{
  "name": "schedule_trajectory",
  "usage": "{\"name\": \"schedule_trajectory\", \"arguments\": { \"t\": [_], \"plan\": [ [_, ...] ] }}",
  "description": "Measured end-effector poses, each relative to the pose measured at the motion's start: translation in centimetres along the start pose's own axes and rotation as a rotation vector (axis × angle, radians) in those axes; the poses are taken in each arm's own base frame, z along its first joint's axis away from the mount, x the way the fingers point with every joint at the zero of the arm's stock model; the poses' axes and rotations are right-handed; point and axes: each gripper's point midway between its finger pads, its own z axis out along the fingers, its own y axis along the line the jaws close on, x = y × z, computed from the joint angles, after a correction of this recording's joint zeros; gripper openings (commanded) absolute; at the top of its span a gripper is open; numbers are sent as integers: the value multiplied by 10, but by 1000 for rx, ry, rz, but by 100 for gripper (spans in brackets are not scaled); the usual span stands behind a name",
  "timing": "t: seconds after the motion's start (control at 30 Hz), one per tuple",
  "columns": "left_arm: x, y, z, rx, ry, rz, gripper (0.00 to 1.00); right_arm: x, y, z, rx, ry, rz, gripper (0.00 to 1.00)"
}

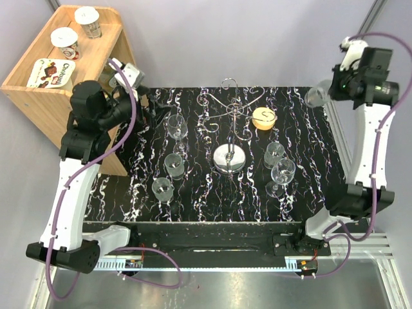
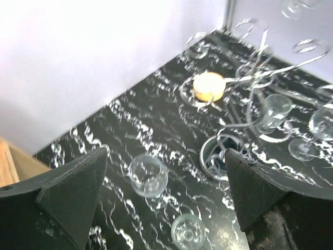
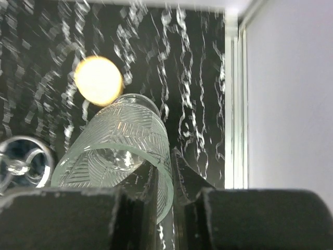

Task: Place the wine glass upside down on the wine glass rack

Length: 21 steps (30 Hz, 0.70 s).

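My right gripper (image 3: 165, 161) is shut on the rim of a wine glass (image 3: 117, 146) with a cut-pattern bowl, one finger inside and one outside. The bowl hides its stem. In the top view this wine glass (image 1: 315, 95) hangs in the air over the table's far right corner, at the right gripper (image 1: 329, 91). The chrome wine glass rack (image 1: 230, 109) stands mid-table on its round mirror base (image 1: 230, 156), left of the held glass. No glass hangs on its arms (image 2: 260, 73). My left gripper (image 2: 165, 156) is open and empty, high over the table's far left.
Several other clear glasses stand on the black marbled table (image 1: 199, 206): three on the left (image 1: 177, 125) (image 1: 174, 164) (image 1: 162, 188), two on the right (image 1: 274, 153) (image 1: 283, 170). A yellow disc (image 1: 264, 118) lies beside the rack. A wooden shelf (image 1: 38, 90) with yogurt cups stands at far left.
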Motion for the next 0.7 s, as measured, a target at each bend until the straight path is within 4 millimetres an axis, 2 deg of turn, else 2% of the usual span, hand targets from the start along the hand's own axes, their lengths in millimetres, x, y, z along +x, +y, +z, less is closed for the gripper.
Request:
{"name": "schedule_trajectory", "arguments": {
  "t": [0.1, 0.17, 0.23, 0.33, 0.43, 0.57, 0.7],
  "plan": [
    [-35, -17, 1, 75, -66, 23, 99, -52, 10, -55, -40, -157, -3, 0],
    [-56, -32, 3, 134, -105, 38, 99, -78, 21, -91, -86, -248, -10, 0],
    [-72, -47, 7, 188, -133, 50, 99, -99, 36, -125, -154, -334, -24, 0],
    [-90, -65, 16, 253, -161, 69, 99, -115, 63, -159, -273, -420, -52, 0],
    [-104, -89, 30, 326, -182, 95, 99, -115, 100, -170, -416, -427, -85, 0],
    [-116, -113, 52, 398, -202, 140, 99, -98, 159, -161, -640, -340, -113, 0],
    [-108, -129, 77, 447, -193, 201, 99, -90, 192, -150, -795, -274, -102, 0]
  ]
}}
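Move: The right hand holds the wine glass by its rim; the rack's hooked top is about 32 cm to its left, 5 cm back and 5 cm lower. Down on the table, the yellow disc lies some 14 cm left and 16 cm ahead, a tumbler 12 cm left and 4 cm back, a standing wine glass 11 cm left and 16 cm back. From the empty left hand the rack's top is roughly 23 cm right, 7 cm ahead, 14 cm below. Keeping its pinch on the rim, the right hand carries the glass up nearly 20 cm, then mainly left about 20 cm and slightly back towards the rack, sinking a little at the end; it turns some 40 degrees counter-clockwise and rolls its left side up, swinging the foot leftward. The left hand, wide open, rises and sweeps about 16 cm right towards the rack, turning clockwise. ##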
